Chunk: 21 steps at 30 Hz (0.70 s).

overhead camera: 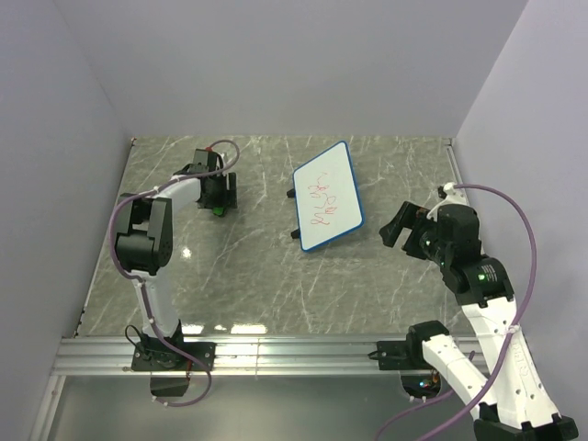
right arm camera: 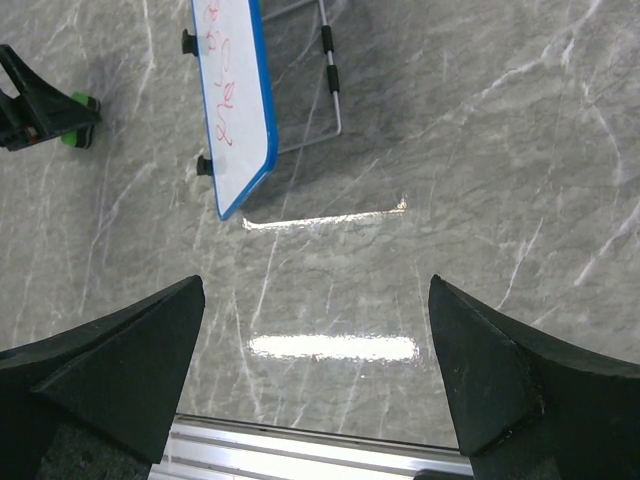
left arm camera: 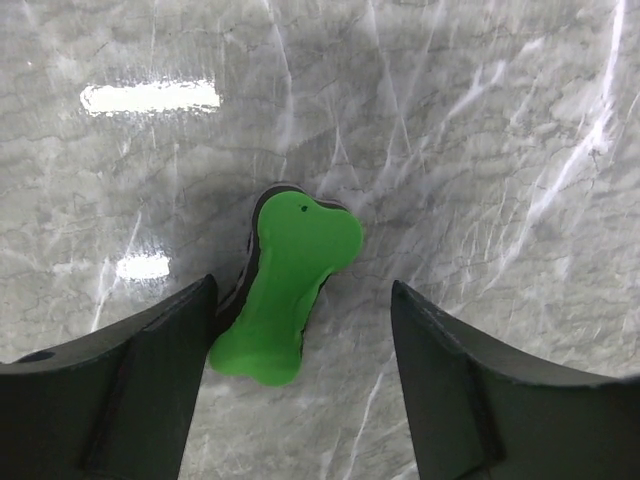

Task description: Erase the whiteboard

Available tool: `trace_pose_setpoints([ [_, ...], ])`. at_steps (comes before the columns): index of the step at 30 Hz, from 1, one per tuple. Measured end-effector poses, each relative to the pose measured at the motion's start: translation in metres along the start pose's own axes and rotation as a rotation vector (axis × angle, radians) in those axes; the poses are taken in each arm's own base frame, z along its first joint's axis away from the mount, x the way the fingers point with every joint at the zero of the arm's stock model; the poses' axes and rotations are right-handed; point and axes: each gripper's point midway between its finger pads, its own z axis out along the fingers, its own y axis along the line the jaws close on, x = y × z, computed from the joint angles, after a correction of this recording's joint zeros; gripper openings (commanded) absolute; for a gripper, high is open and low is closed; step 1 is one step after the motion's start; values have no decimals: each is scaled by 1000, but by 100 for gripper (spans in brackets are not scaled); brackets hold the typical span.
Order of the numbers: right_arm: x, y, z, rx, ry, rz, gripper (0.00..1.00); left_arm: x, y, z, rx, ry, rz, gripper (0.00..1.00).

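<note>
The whiteboard (overhead camera: 327, 197) has a blue frame and red scribbles on its face. It stands tilted on the marble table at centre back, and it also shows in the right wrist view (right arm camera: 232, 90). The green bone-shaped eraser (left arm camera: 288, 290) lies flat on the table at back left (overhead camera: 218, 210). My left gripper (left arm camera: 302, 295) is open and low over the eraser. Its jaws stand on either side, with the eraser close to the left finger (left arm camera: 150, 380). In the top view it (overhead camera: 219, 196) is left of the board. My right gripper (overhead camera: 401, 227) is open and empty, right of the board (right arm camera: 315, 290).
A metal rail (overhead camera: 276, 354) runs along the table's near edge and also shows in the right wrist view (right arm camera: 300, 450). Grey walls close the back and both sides. The board's wire stand (right arm camera: 332, 90) sticks out behind it.
</note>
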Motion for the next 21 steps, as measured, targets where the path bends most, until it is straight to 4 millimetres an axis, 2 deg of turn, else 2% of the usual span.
trace_pose_setpoints([
  [4,6,-3,3,3,16,-8,100,-4,0,3,-11,10,-25,64],
  [5,7,-4,4,4,19,-11,100,-7,0,5,-15,9,-29,56],
  [9,4,-3,7,2,15,-29,100,-14,3,11,-43,3,-53,36],
  [10,4,-2,9,2,17,-31,100,-14,3,11,-48,2,-61,31],
  [13,-1,2,14,-8,21,-36,99,-15,2,11,-54,4,-70,0],
  [16,-15,15,21,-43,17,-40,99,-15,-4,10,-55,8,-70,0],
  [21,-53,53,47,-136,24,-47,95,-9,-19,6,-48,37,-74,0],
])
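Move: The green eraser lies almost under the left hand, about 1 cm ahead and 1 cm to its left, 1 cm below the pads and already between the open fingers. The tilted whiteboard's middle is some 32 cm to the left hand's right, level with it fore and aft, roughly 5 cm higher. From the right hand, the whiteboard is about 22 cm ahead, 11 cm left and 16 cm below; the eraser is 24 cm ahead, 44 cm left, 22 cm below. The green eraser is pinched across its narrow waist by the left hand, which slides forward about 2 cm while its fingers close, then carries it some 2 cm right and slightly back, barely rising. The right hand, open and empty, first dips 1 cm, then speeds forward about 7 cm, also left and up, towards the whiteboard. ##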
